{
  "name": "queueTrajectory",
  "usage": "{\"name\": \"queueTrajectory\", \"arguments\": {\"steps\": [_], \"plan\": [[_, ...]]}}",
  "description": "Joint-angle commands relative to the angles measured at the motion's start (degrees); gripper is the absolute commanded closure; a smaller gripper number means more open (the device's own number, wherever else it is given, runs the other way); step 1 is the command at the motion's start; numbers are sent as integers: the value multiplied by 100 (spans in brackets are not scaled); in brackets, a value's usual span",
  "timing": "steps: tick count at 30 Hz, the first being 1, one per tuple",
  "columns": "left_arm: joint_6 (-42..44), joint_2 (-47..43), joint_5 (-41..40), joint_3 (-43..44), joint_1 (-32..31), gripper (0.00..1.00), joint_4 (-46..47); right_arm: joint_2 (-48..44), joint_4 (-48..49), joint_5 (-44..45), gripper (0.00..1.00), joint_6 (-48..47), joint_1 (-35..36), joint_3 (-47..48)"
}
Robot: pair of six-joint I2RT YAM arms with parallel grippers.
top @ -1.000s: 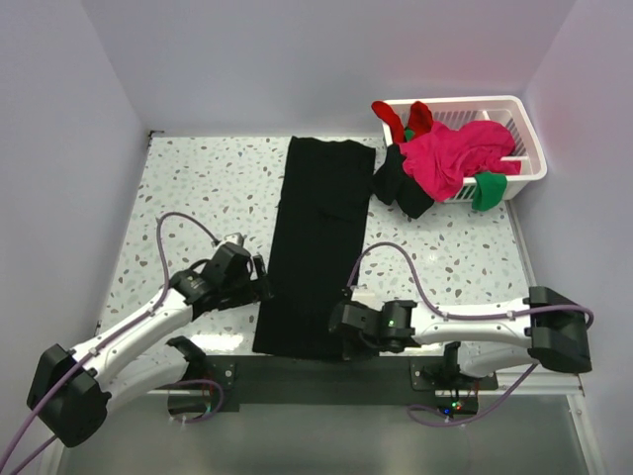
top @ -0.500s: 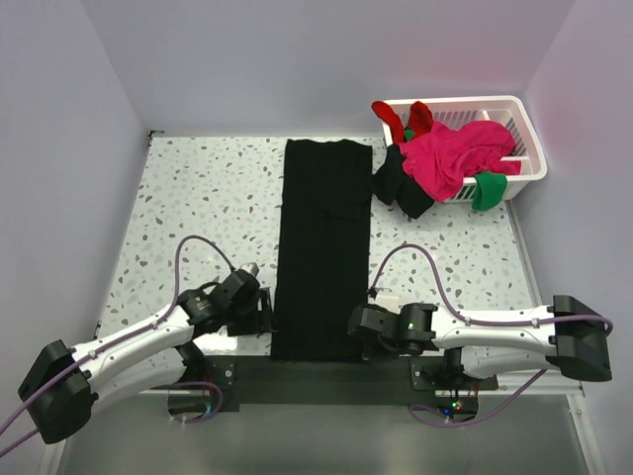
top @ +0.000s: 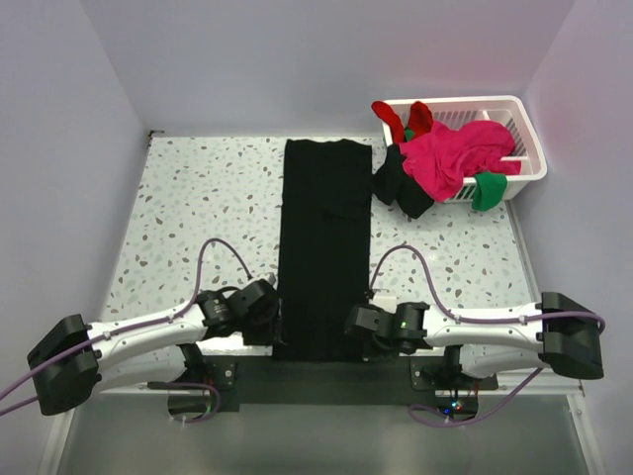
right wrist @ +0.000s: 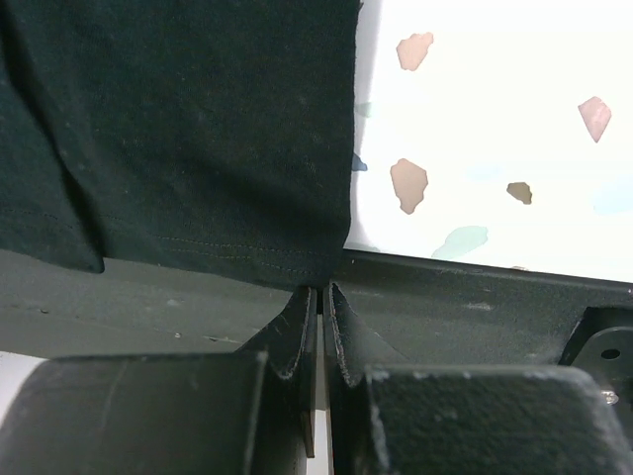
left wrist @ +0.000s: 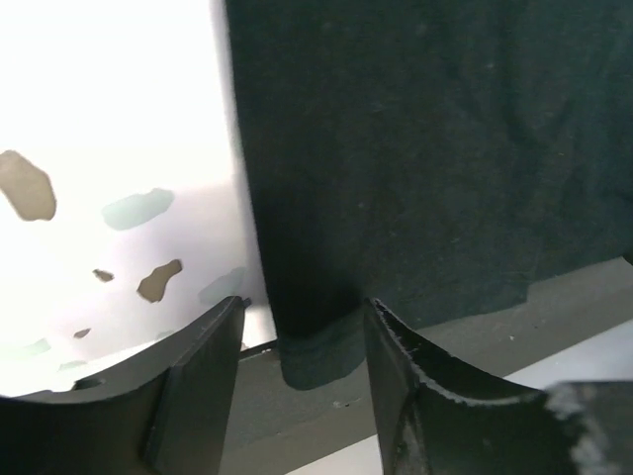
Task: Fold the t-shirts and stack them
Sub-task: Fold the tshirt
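The large black t-shirt lies flat as a long narrow strip down the middle of the speckled table, its near hem at the table's front edge. My left gripper sits at the near left corner. In the left wrist view that gripper stands open, its fingers either side of the shirt's corner. My right gripper is at the near right corner. In the right wrist view it is shut, its tips pinching the shirt's hem.
A white slatted basket stands at the back right. A magenta shirt, a red one, a green one and a black one spill over its rim. A dark rail runs along the table's near edge.
The shirt's near end has swung right, so the strip now lies straight. My left gripper has moved right to the near left corner and narrowed its jaws. The right gripper has shifted slightly, still shut.
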Motion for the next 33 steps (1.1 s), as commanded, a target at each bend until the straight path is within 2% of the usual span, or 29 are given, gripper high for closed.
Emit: {"name": "queueTrajectory", "arguments": {"steps": [1, 6, 11, 20, 23, 26, 33], "plan": [[-273, 76, -281, 111, -84, 44, -531, -49, -100, 44, 100, 13, -33, 24], [-308, 172, -238, 155, -163, 50, -575, -277, -170, 88, 100, 118, -33, -108], [-431, 269, -185, 85, -303, 60, -558, -470, -205, 44, 100, 285, -33, -257], [-431, 418, 105, -118, -409, 74, -92, -585, -170, 0, 100, 400, -42, -372], [-387, 498, 193, -170, -418, 84, 118, -524, -118, -26, 100, 356, -33, -337], [-378, 515, 193, -188, -427, 99, 128, -392, -109, -70, 100, 286, -33, -258], [-528, 103, 35, -206, -470, 100, -276, -14, -187, -263, 100, -110, -33, 58]]}}
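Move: The t-shirt's left near corner lies almost between the left gripper's half-open fingers, roughly 2 cm back, 1 cm to the right and 1 cm below the hand point. The table's near edge runs about 2 cm back of that gripper, straight behind it and 2 cm lower. The shirt's right near corner, already pinched by the right gripper, is some 21 cm to the left gripper's right and 3 cm back. From the right gripper, the left near corner lies about 20 cm left, level with it. Draw the left gripper back about 2 cm towards the table's near edge while sinking some 1 cm, and shut its half-open fingers all the way so they pinch the shirt at its left near corner. Keep the right gripper shut on the right near corner and shift it about 1 cm right, easing it down nearly 1 cm at the end. ##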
